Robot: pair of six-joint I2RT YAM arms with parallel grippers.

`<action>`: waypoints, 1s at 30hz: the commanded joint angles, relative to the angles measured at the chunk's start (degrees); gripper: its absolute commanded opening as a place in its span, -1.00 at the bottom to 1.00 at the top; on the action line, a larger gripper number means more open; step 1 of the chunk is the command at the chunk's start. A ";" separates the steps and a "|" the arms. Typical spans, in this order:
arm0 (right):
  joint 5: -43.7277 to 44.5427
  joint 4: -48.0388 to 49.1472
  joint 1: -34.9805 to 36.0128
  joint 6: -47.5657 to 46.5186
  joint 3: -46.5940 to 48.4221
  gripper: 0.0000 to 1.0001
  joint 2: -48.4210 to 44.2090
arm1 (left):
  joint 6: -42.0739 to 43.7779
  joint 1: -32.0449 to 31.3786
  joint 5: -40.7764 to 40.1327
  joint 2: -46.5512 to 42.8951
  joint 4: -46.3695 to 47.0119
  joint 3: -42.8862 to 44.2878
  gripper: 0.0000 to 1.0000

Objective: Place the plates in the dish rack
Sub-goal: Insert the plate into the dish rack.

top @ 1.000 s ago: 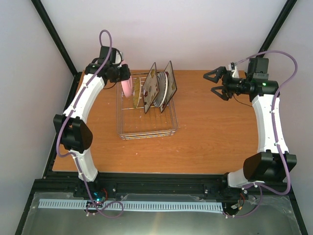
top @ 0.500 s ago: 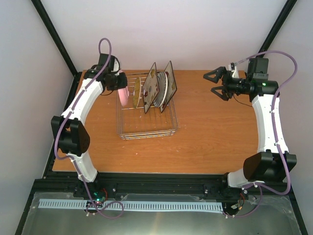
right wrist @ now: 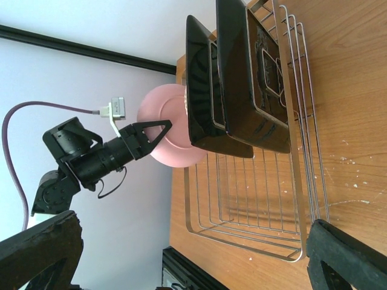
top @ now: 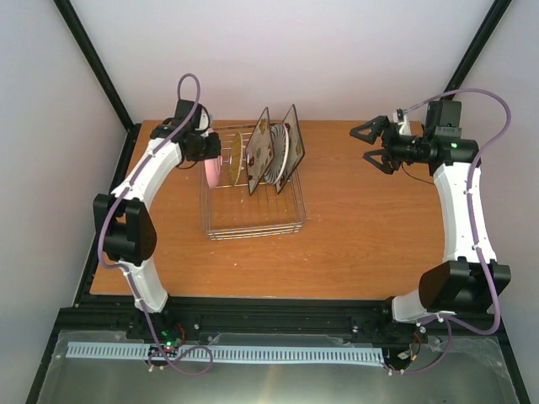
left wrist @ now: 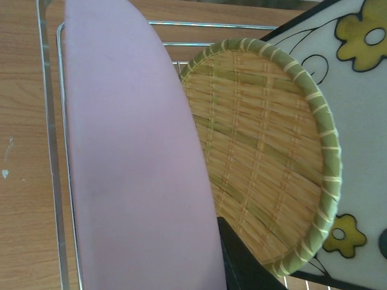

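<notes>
My left gripper (top: pixel 207 150) is shut on the round pink plate (top: pixel 212 171), held on edge inside the left end of the silver wire dish rack (top: pixel 253 220). In the left wrist view the pink plate (left wrist: pixel 133 169) fills the left half, with one black finger (left wrist: pixel 242 266) behind it. The tan woven plate (left wrist: pixel 260 157) stands just to its right, then the white floral plate (left wrist: pixel 363 121). Another square floral plate (top: pixel 292 145) stands at the right end of the row. My right gripper (top: pixel 370 144) is open and empty, well to the right of the rack.
The rack's wire rim (left wrist: pixel 51 151) runs close to the pink plate's left side. In the right wrist view the rack (right wrist: pixel 260 205) shows bare mesh in its near half, with the plates' dark backs (right wrist: pixel 248 78) at the far end. Black frame posts rise at the back corners.
My left gripper has moved the pink plate down and toward me, into the rack's left end beside the tan plate. The right arm has not moved.
</notes>
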 commanded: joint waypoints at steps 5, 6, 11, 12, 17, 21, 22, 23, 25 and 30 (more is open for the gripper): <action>-0.02 0.61 -0.43 -0.59 -0.05 1.00 -0.72 | 4.84 0.24 -2.03 4.47 2.78 2.68 -0.96; -0.03 0.63 -0.47 -0.58 0.04 1.00 -0.65 | 5.07 0.26 -1.65 4.82 3.04 2.72 -0.95; -0.03 0.54 -0.56 -0.59 0.12 1.00 -0.69 | 5.31 -0.20 -1.55 6.27 3.45 3.99 -0.76; -0.03 0.57 -0.56 -0.71 0.13 1.00 -0.69 | 5.33 -0.29 -1.50 6.17 3.62 4.30 -0.66; -0.11 0.65 -0.55 -0.57 0.17 1.00 -0.54 | 5.02 -0.31 -0.46 3.83 4.91 5.78 0.11; -0.29 0.94 -0.59 -0.47 0.15 1.00 -0.38 | 4.83 -0.27 1.27 1.79 4.59 7.95 0.33; -0.29 0.97 -0.54 -0.42 0.16 1.00 -0.36 | 4.75 -0.30 1.73 1.21 4.46 8.51 0.41; -0.36 1.13 -0.57 -0.44 0.17 1.00 -0.34 | 4.45 -0.27 2.02 0.60 4.09 9.16 0.45; -0.38 1.14 -0.59 -0.57 0.18 1.00 -0.42 | 4.07 -0.18 3.00 -1.27 4.07 9.81 0.54; 0.54 0.76 -0.51 -1.98 -0.55 1.00 -0.96 | 2.87 0.86 4.48 -7.13 3.18 10.77 0.82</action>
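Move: The pink plate is pinched by its rim in my left hand. The rack's free slot at its left end lies about 14 cm below that hand, some 4 cm ahead and 1 cm to its left. The bamboo plate stands roughly 4 cm ahead and 5 cm to the right, and the nearer flowered square plate about 5 cm ahead and 10 cm to the right. From my idle right hand the slot is some 14 cm ahead, 36 cm left and 28 cm down. With my left hand I keep hold of the pink plate and lower it about 3 cm while easing it forward some 2 cm, down into the slot beside the bamboo plate. At the bottom I open my fingers wide to let go, then lift clear, rising about 10 cm and tipping my fingers up and forward by 10 to 15 degrees. ##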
